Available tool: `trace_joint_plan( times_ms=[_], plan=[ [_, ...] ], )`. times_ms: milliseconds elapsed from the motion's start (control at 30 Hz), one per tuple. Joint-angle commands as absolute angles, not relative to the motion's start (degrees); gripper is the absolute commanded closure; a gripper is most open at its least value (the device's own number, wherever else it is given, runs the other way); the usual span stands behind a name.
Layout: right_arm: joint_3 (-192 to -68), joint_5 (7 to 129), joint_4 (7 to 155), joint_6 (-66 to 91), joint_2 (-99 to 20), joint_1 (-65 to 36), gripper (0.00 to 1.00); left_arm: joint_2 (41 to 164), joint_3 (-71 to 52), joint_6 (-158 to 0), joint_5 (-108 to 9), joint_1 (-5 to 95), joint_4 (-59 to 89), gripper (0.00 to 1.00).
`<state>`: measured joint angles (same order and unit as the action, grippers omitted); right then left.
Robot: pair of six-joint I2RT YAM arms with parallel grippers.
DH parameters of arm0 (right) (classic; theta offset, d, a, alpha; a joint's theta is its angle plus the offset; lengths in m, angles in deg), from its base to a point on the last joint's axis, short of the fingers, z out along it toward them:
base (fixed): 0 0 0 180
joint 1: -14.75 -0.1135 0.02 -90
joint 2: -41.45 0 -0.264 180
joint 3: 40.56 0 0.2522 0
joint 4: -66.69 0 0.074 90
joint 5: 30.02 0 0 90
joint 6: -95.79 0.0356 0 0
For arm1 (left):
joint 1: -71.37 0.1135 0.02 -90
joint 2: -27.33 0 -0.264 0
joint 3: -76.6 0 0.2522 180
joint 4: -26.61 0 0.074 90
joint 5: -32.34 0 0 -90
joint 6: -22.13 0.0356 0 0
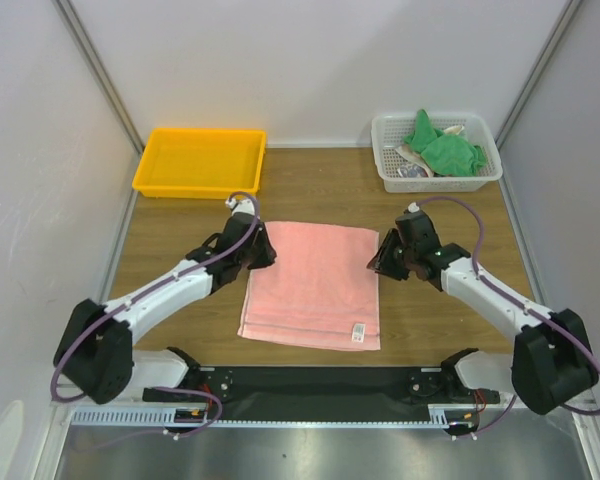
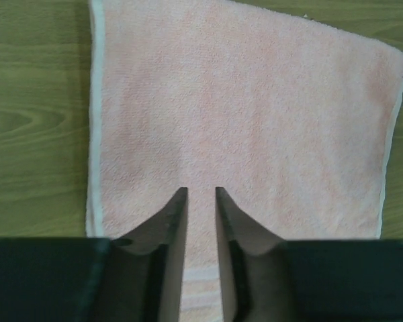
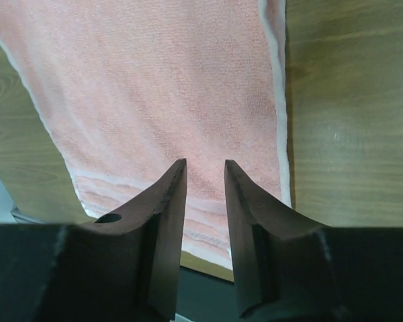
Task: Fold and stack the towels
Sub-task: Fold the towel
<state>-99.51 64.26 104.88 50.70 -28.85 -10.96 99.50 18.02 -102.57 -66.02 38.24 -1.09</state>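
A salmon-pink towel (image 1: 312, 285) lies flat in the middle of the table, with a small white label near its front right corner. My left gripper (image 1: 265, 250) hovers at the towel's far left corner. My right gripper (image 1: 378, 262) hovers at its far right corner. In the left wrist view the left gripper (image 2: 201, 191) is open by a narrow gap over the pink towel (image 2: 242, 100), with nothing between the fingers. The right gripper (image 3: 205, 163) is likewise open and empty above the pink towel (image 3: 154, 80). Green towels (image 1: 445, 150) lie crumpled in the basket.
A yellow tray (image 1: 195, 188) stands at the back left of the table. A white lattice basket (image 1: 385, 150) stands at the back right, holding the green towels and some other items. Grey walls close in both sides. The black base bar (image 1: 310, 380) runs along the near edge.
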Motion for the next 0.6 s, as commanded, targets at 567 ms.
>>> trace_joint_plan(
  times_ms=[567],
  plan=[
    [-101.86,66.84,83.79,45.79,-54.17,-8.63,0.85,115.32,19.85,-108.04,-73.47,37.62,5.73,0.96]
  ],
)
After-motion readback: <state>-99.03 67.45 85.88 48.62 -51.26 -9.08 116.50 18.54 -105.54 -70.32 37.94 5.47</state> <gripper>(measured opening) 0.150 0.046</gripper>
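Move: The pink towel lies spread below both hands, its top some 9 cm down. Its middle is about 11 cm to the left hand's right and 2 cm back; from the right hand it is about 15 cm to the left and level. The yellow tray stands roughly 31 cm ahead of the left hand and 19 cm to its left. From the right hand, the white basket is some 36 cm ahead and 18 cm right, the towel's label 13 cm back and 3 cm left. Both empty hands sink together some 8.5 cm onto the towel's upper layer, each inboard of its own side edge; the left goes nearly straight down and tips about 10 degrees further downward, while the right also slides about 4.5 cm forward and a little left, its wrist keeping its slant. On the way the part-open fingers narrow, the left pair practically shut and the right pair to a small gap, so that the closed tips come to rest on the cloth rather than pinch it. ##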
